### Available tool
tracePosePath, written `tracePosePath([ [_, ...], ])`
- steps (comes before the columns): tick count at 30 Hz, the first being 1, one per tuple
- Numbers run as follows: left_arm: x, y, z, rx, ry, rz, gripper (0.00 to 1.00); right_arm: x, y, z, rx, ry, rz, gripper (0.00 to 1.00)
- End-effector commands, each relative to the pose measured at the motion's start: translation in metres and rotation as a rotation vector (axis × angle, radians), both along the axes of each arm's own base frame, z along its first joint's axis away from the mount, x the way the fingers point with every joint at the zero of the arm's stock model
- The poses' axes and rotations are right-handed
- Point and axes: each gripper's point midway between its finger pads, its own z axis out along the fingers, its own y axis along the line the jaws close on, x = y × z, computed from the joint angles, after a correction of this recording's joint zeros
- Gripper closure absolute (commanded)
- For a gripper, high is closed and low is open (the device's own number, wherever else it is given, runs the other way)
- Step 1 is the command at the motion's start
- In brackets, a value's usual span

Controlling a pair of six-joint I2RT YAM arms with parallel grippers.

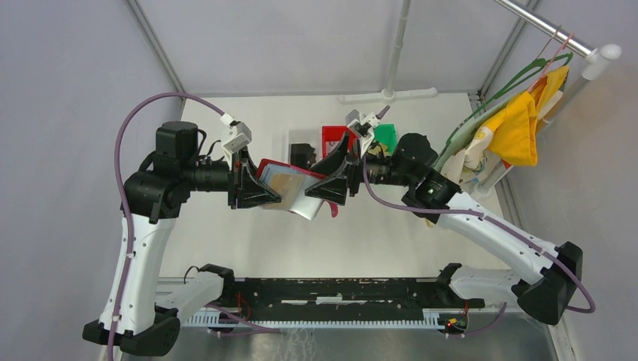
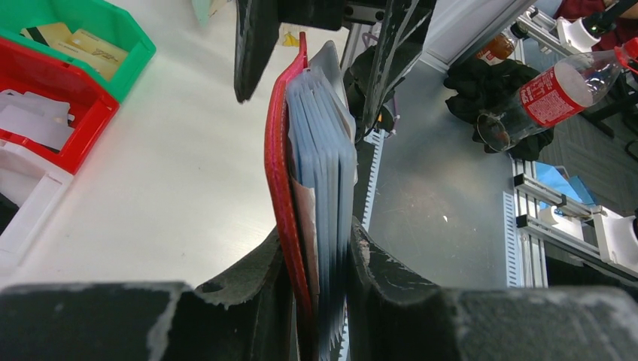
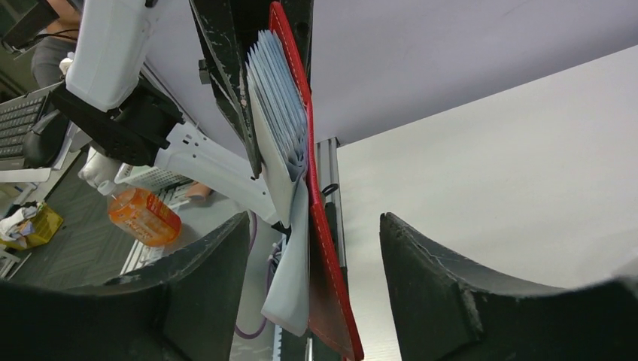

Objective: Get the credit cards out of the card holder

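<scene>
The card holder [image 1: 268, 170], a dark red wallet, hangs in the air between both arms above the table's middle. My left gripper [image 1: 254, 189] is shut on its left end, pinching the red cover [image 2: 280, 173] and the fanned stack of credit cards [image 2: 325, 165] together. A tan card face [image 1: 283, 182] and a grey flap [image 1: 307, 204] show from above. My right gripper [image 1: 332, 179] is open. Its fingers stand either side of the holder's free end [image 3: 325, 256] and grey flap [image 3: 293, 286], touching neither. The card edges [image 3: 278, 113] sit farther in, near the left fingers [image 3: 226, 75].
A red bin [image 1: 335, 138] and a green bin [image 1: 385, 135] stand at the back of the table, with a black object [image 1: 302, 154] beside them. A rack with hangers and a yellow cloth [image 1: 519, 128] stands at the right. A metal rail [image 1: 338, 289] runs along the near edge.
</scene>
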Motion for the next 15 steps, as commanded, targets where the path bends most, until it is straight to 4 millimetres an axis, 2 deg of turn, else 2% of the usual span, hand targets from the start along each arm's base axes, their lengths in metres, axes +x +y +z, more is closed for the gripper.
tracePosePath([
  [1,-0.0029,-0.0001,0.0116,-0.020,-0.096,-0.025,0.98,-0.0046,0.0065,0.0044,0.021,-0.025,0.028,0.35],
  [3,-0.0012,0.0005,0.0125,-0.014,-0.106,-0.017,0.98,-0.0043,0.0081,0.0013,0.015,-0.015,0.027,0.42],
  [5,0.0007,0.0012,0.0151,-0.009,-0.115,-0.004,0.98,-0.0005,0.0085,0.0002,0.012,-0.004,0.006,0.58],
  [7,0.0014,0.0012,0.0176,-0.011,-0.120,-0.001,0.98,0.0023,0.0093,0.0015,0.014,0.011,-0.008,0.78],
  [9,0.0013,0.0004,0.0192,-0.020,-0.114,0.002,0.93,0.0027,0.0115,0.0039,0.021,0.037,-0.004,0.92],
  [12,0.0023,-0.0001,0.0174,-0.024,-0.106,0.006,0.78,0.0006,0.0137,0.0044,0.036,0.075,0.017,0.94],
  [15,0.0041,0.0004,0.0146,-0.016,-0.096,0.019,0.67,-0.0024,0.0117,0.0027,0.043,0.088,0.019,0.99],
])
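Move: The card holder hangs open in my left hand, its middle some 4 cm to that hand's right and 2 cm ahead. From my right hand the middle is about 4 cm left, 1 cm back and 1 cm below, and its free side already reaches between my open fingers. The brown card in the sleeves is about 6 cm left of my right hand and 1 cm back. On the table, roughly 35 cm below, the white box stands 18 cm ahead and 3 cm left, the red box 18 cm ahead and 7 cm right. I close my right fingers from wide open to nearly shut, pinching the free side of the card holder, cover and loose leaf together. As they close, my right hand slips about 1 cm left, further onto the holder, and 1 cm down, its wrist turning only slightly. My left hand stays in place and keeps its grip on the other side. ##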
